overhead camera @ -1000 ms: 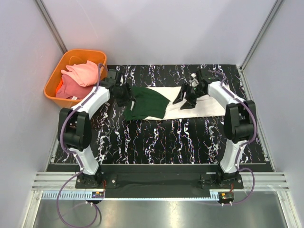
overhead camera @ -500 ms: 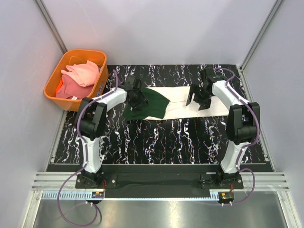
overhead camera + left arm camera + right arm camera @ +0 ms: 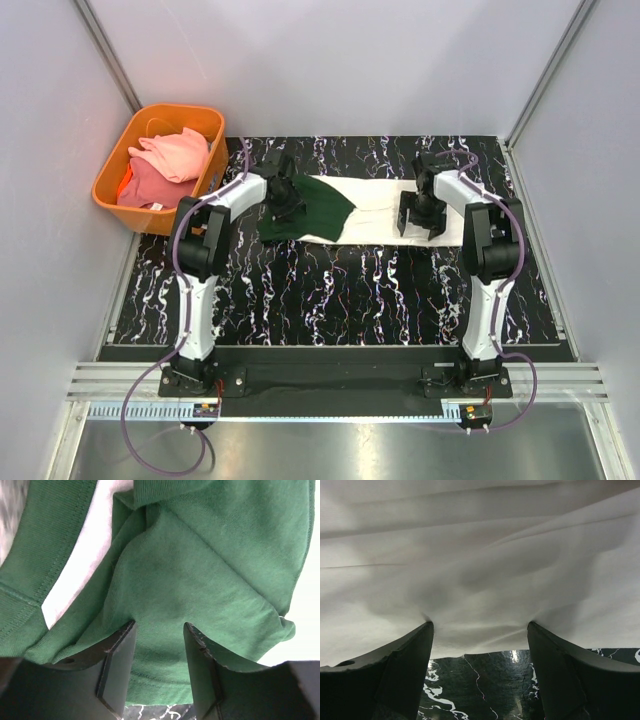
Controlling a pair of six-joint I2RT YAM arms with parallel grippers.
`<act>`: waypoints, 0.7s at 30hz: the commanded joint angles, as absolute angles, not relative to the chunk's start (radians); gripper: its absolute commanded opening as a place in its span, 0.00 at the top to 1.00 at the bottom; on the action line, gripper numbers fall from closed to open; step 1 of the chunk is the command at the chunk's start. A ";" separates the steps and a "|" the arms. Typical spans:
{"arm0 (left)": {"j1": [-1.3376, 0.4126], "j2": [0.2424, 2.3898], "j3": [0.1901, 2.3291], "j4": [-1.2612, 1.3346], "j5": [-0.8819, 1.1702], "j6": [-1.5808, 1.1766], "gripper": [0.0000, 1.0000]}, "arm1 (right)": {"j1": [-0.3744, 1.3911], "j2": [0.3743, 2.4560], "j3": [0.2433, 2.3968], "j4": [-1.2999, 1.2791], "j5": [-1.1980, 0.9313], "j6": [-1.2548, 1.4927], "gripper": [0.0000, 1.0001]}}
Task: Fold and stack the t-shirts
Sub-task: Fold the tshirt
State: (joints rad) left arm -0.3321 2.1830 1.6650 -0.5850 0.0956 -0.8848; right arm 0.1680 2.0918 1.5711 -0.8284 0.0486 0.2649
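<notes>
The cream t-shirt (image 3: 375,205) with a dark green sleeve (image 3: 310,208) lies as a long folded strip across the far half of the table. My left gripper (image 3: 283,196) is partly shut, its fingertips pressed down on the green sleeve (image 3: 200,570). In the left wrist view the gripper (image 3: 160,630) shows green cloth in its gap, not pinched. My right gripper (image 3: 418,215) is open wide on the cream end. In the right wrist view the gripper (image 3: 480,626) dents the cream cloth (image 3: 480,555) near its edge. Pink (image 3: 180,152) and coral (image 3: 145,185) t-shirts lie in the basket.
An orange basket (image 3: 112,165) stands off the table's far left corner. The black marble tabletop (image 3: 340,290) runs from the shirt to the near edge. Grey walls and metal frame posts close in the back and sides.
My left gripper has slid right, from the sleeve's left edge onto the green sleeve. My right gripper has moved right and nearer along the cream cloth. The strip lies flatter.
</notes>
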 commanded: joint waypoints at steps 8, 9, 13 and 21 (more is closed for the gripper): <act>-0.267 2.296 1.816 -0.658 -0.075 -0.634 0.52 | 0.213 2.039 1.404 -0.784 -0.076 0.363 0.18; -0.264 2.301 1.837 -0.660 -0.092 -0.621 0.52 | 0.224 2.025 1.384 -0.776 -0.109 0.403 0.18; -0.249 2.341 1.894 -0.658 -0.098 -0.556 0.52 | 0.310 1.970 1.307 -0.742 -0.184 0.509 0.18; -0.244 2.375 2.045 -0.660 -0.126 -0.384 0.51 | 0.419 1.879 1.339 -0.718 -0.356 0.680 0.17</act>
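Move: The t-shirt's green end lies right under the left hand's half-open fingertips, its middle about 4 cm to the right, level fore and aft and some 1 cm below. Its white end is centred around 42 cm right of that hand. The orange bin stands roughly 36 cm to the left and 10 cm farther out. From the right hand, already down on the white end, that end's middle is about 4 cm ahead and 1 cm right; the green end's middle is some 36 cm left and 5 cm ahead. The folded t-shirt is dragged round clockwise under both hands. The left fingers stay down on the green end and slide it about 10 cm forward and left, towards the bin, rolling left side up some 15 degrees. The right fingers, kept wide open on the white end, settle slightly, then sweep left and back, slowly at first, in all some 15 cm. ##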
